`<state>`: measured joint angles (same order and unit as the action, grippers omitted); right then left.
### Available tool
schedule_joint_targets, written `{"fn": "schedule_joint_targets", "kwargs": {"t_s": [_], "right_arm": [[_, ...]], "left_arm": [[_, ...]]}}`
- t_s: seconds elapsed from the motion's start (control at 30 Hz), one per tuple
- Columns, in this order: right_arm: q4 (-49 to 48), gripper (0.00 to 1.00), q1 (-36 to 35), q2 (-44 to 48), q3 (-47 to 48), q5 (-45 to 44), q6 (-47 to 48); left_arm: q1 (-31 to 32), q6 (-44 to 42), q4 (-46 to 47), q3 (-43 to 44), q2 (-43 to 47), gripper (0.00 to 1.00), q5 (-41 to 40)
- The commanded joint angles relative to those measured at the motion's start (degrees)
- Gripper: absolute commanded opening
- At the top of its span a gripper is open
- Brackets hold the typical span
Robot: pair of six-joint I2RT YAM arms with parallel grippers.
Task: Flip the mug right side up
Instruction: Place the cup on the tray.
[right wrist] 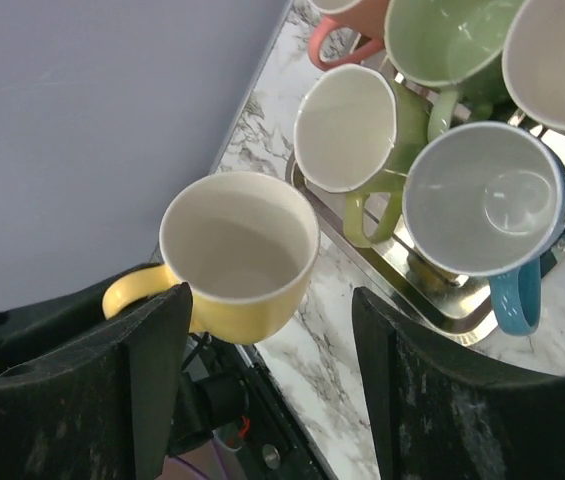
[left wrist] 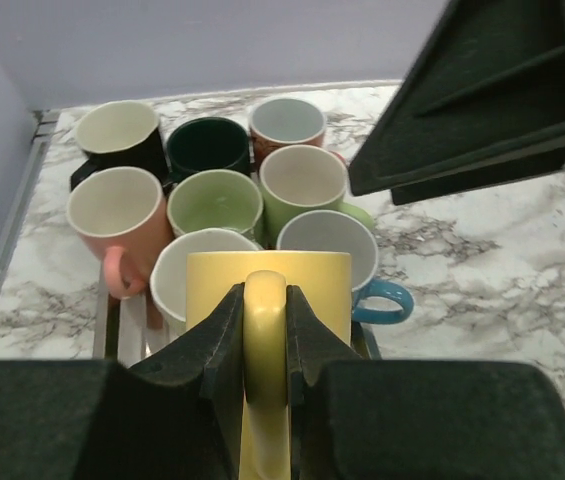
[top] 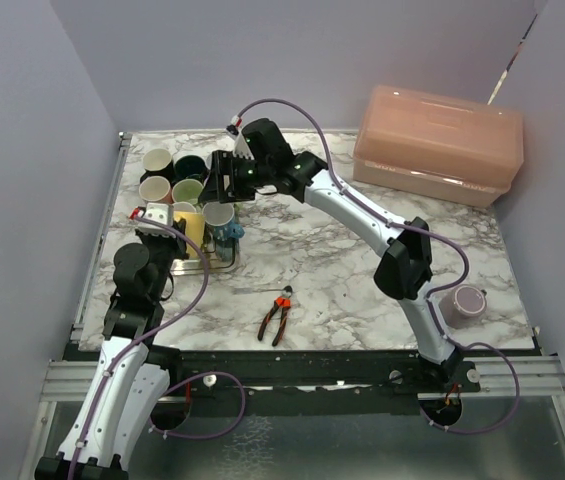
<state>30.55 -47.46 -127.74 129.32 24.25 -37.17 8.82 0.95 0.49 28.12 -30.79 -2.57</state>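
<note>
The yellow mug (left wrist: 267, 280) hangs at the near edge of the mug cluster, and my left gripper (left wrist: 265, 305) is shut on its handle (left wrist: 265, 340). In the right wrist view the yellow mug (right wrist: 237, 250) shows its white inside, mouth facing my right gripper. From above, the mug (top: 192, 230) sits just ahead of my left gripper (top: 174, 240). My right gripper (top: 227, 182) hovers over the cluster, and in its own view this gripper (right wrist: 270, 315) is open, holding nothing, its fingers either side of the mug without touching it.
Several upright mugs stand packed on a metal rack (right wrist: 442, 300), among them a blue one (right wrist: 487, 205) and a green one (right wrist: 352, 130). Red-handled pliers (top: 277, 315) lie near the front. A pink box (top: 437, 140) sits back right and a mauve mug (top: 465, 303) at the right edge.
</note>
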Motion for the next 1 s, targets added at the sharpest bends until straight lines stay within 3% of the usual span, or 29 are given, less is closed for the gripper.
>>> {"fn": "schedule_joint_targets", "kwargs": {"t_s": [0.0, 0.3, 0.63, 0.97], "right_arm": [[6.4, 0.67, -0.2, -2.1, 1.8, -3.5, -2.9], [10.6, 0.54, -0.1, -2.4, 1.2, -3.4, -2.4], [15.6, 0.50, 1.4, -1.9, 0.8, 0.6, -2.0], [15.0, 0.41, 3.4, -2.3, -0.3, 10.9, -5.8]], "left_arm": [[-0.2, -5.6, 5.8, 0.6, 1.0, 0.00, 13.1], [-0.3, -9.3, 8.6, 1.5, -1.2, 0.00, 21.4], [-0.3, -13.6, 12.2, 4.3, -4.9, 0.00, 26.2], [-0.2, -13.3, 17.0, 4.2, -6.1, 0.00, 28.5]]}}
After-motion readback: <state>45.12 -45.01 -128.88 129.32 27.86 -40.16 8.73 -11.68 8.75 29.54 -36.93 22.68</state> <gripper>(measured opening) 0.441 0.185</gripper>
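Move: The left hand still grips the yellow mug's handle, the mug's body about 6 cm ahead of it. It is brought to the right fingers, roughly 14 cm ahead, 9 cm to the right and 4 cm up; from the right hand the yellow mug is some 7 cm back, 8 cm left and 4 cm lower. About 12 cm below the left hand, the blue mug stands 12 cm ahead and 7 cm right, the lime mug 13 cm ahead and 3 cm left. Left hand carries the mug about 7 cm right, turning clockwise, towards the sinking, partly closing right fingers. ##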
